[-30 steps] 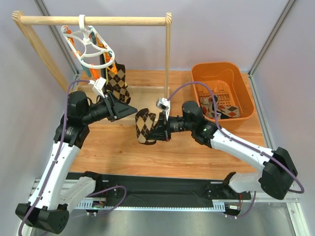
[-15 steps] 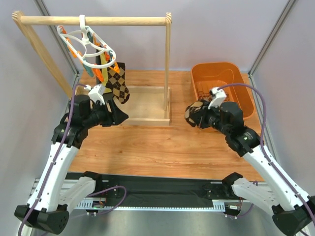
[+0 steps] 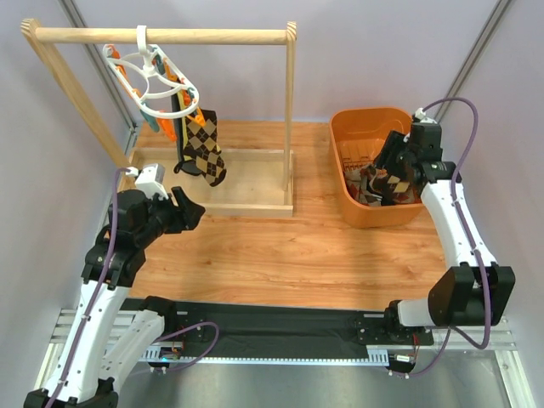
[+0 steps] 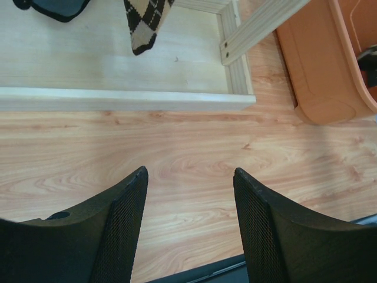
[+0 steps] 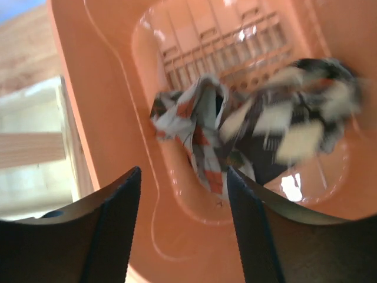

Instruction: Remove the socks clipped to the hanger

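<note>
The white ring hanger (image 3: 153,81) hangs by its hook from the wooden rail at the back left. An argyle sock (image 3: 206,149) and a black sock (image 3: 184,109) dangle from its clips. The argyle toe (image 4: 144,23) and the black toe (image 4: 56,7) show at the top of the left wrist view. My left gripper (image 3: 189,209) (image 4: 189,177) is open and empty over bare table, below and in front of the hanger. My right gripper (image 3: 393,157) (image 5: 183,172) is open over the orange basket, above loose socks (image 5: 259,124) (image 3: 387,183) lying in it.
The wooden rail frame (image 3: 291,110) stands at the back left, its base rail (image 4: 118,97) just ahead of my left fingers. The orange basket (image 3: 357,127) (image 5: 106,88) sits at the back right, its corner (image 4: 321,65) visible in the left wrist view.
My right arm swung from the table's middle to the basket with an argyle sock, then opened; the sock now lies in the basket. My left gripper drew back from the hanger.
</note>
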Robot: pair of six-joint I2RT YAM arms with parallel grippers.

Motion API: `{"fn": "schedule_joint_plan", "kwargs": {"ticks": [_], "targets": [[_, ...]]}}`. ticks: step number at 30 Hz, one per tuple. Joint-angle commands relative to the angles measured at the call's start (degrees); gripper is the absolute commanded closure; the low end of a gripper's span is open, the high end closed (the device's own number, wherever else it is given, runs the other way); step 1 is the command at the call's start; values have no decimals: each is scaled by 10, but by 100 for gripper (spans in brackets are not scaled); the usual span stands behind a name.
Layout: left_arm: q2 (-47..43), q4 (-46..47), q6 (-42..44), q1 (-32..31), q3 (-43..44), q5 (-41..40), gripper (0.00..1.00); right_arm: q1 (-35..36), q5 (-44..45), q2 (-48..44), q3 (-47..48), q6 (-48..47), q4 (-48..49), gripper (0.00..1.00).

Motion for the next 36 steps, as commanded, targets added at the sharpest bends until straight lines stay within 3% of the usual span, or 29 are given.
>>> {"fn": "schedule_joint_plan", "kwargs": {"ticks": [1, 4, 8, 10, 14, 17, 20, 23, 26, 28, 33, 36], "targets": [[0, 19, 6, -1, -10, -20, 34, 8, -44, -28, 29, -6, -28, 38], [-2, 35, -10, -1, -17, -12, 33, 20, -57, -89, -3, -5, -19, 28], [7, 57, -29, -1, -26, 2, 34, 21, -117, -188, -97, 11, 6, 25], [14, 85, -35, -1, -31, 4, 34, 21, -163, -246, -171, 25, 42, 18], [39, 181, -24, -1, -37, -17, 34, 20, -197, -298, -226, 38, 67, 12], [104, 195, -13, -1, 20, -134, 34, 21, -223, -324, -227, 52, 80, 8], [136, 252, -5, -1, 18, -173, 33, 21, -241, -332, -231, 73, 106, 5], [177, 298, -8, -1, -3, -173, 32, 20, -283, -328, -222, 82, 110, 3], [214, 420, 0, -1, -38, -102, 32, 21, -308, -335, -222, 84, 111, 3], [252, 433, 2, -1, -33, -100, 32, 24, -314, -339, -225, 83, 111, 3], [310, 443, 19, -1, -20, -193, 33, 36, -322, -339, -223, 84, 121, 3], [322, 471, 29, -1, -21, -160, 35, 36, -321, -337, -217, 80, 119, 4]]}}
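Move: The argyle sock hangs about 22 cm ahead of the left hand, 2 cm to the right, its middle some 3 cm higher and its toe lower. The yellow-grey cloth hangs 4 cm farther out and about 6 cm to the left of this sock; the white hanger is roughly 25 cm ahead, 11 cm left and 18 cm above the left hand. From the right hand the argyle sock is some 53 cm left and 5 cm ahead; the orange basket is directly below that hand, about 15 cm down. The hanging argyle sock is approached by the left hand, which reaches some 17 cm forward towards its toe, sinking about 5 cm mostly late on and turning roughly 15 degrees counter-clockwise, fingers staying open. The right hand draws back and left out from over the basket, ending slightly higher, opening wide and turning counter-clockwise. ##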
